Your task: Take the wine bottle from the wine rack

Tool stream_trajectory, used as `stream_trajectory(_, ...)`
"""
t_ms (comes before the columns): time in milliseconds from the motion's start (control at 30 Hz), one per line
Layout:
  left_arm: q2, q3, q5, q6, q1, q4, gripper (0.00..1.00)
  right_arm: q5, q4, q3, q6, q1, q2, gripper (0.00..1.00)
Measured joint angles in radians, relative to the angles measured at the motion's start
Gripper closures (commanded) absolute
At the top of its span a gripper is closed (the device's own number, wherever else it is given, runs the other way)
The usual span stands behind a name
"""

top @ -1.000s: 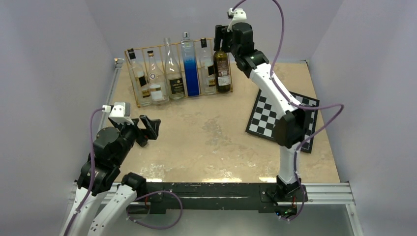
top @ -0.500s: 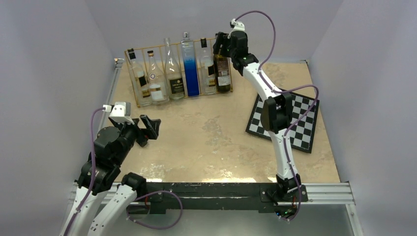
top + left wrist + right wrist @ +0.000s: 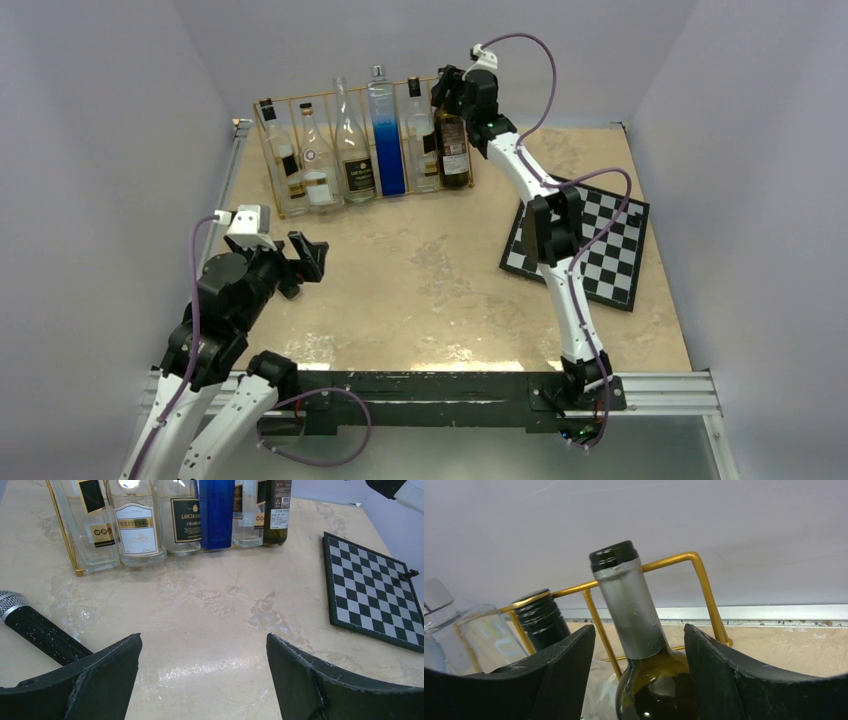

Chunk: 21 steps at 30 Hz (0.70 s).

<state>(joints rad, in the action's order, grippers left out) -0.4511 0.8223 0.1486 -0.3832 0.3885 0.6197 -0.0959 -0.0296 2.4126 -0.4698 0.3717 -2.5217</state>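
The wine bottle (image 3: 453, 150), dark green with a grey foil neck (image 3: 629, 610), stands upright in the rightmost slot of the gold wire wine rack (image 3: 320, 97) at the table's back. My right gripper (image 3: 450, 95) is at its top. In the right wrist view my right gripper (image 3: 639, 627) straddles the neck, open, with a gap on each side. The rack's wire (image 3: 704, 585) runs behind the bottle. My left gripper (image 3: 305, 255) hovers open and empty over the near left of the table. The left wrist view shows my left gripper (image 3: 203, 636) facing the rack (image 3: 62, 530).
Several other bottles fill the rack, among them a blue one (image 3: 386, 140) and a black-capped one (image 3: 541, 617) right beside the wine bottle. A chessboard (image 3: 580, 245) lies at the right. A black microphone (image 3: 35, 627) lies by my left fingers. Grey walls close in behind the rack.
The right arm has stretched out and its gripper has dropped over the wine bottle's neck, with the jaws drawing a little closer together. The left arm has barely shifted.
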Motion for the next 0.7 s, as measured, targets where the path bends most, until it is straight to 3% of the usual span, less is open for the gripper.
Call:
stream_trajectory(233, -0.011, 0.000, 0.009, 0.000, 0.000, 0.000, 0.02, -0.019, 0.016, 0.015, -0.014, -0.005, -0.032, 0.33)
stream_trajectory(700, -0.019, 0.000, 0.017, 0.000, 0.000, 0.000, 0.02, -0.013, 0.070, 0.053, -0.013, -0.013, -0.045, 0.55)
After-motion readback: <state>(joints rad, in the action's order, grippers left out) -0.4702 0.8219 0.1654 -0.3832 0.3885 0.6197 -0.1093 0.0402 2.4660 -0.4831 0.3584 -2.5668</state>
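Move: Just ahead of the right hand and between its open fingers stands the wine bottle's neck; the bottle's middle is about 9 cm below the hand, 1 cm ahead and 2 cm right. A clear black-capped bottle stands roughly 8 cm left of the wine bottle and level with it, a blue bottle some 16 cm left of it and 2 cm nearer. From the left hand the wine bottle lies about 48 cm ahead, 30 cm right, 12 cm lower. Closing around the wine bottle's neck, the right hand's fingers narrow from about 70% to about half open and haven't shut by the end. Meanwhile the hand eases forward some 1.5 cm onto the neck, first dipping about 1 cm, then rising a good 2 cm as the fingers draw in and tip up slightly, by about 5 degrees. ##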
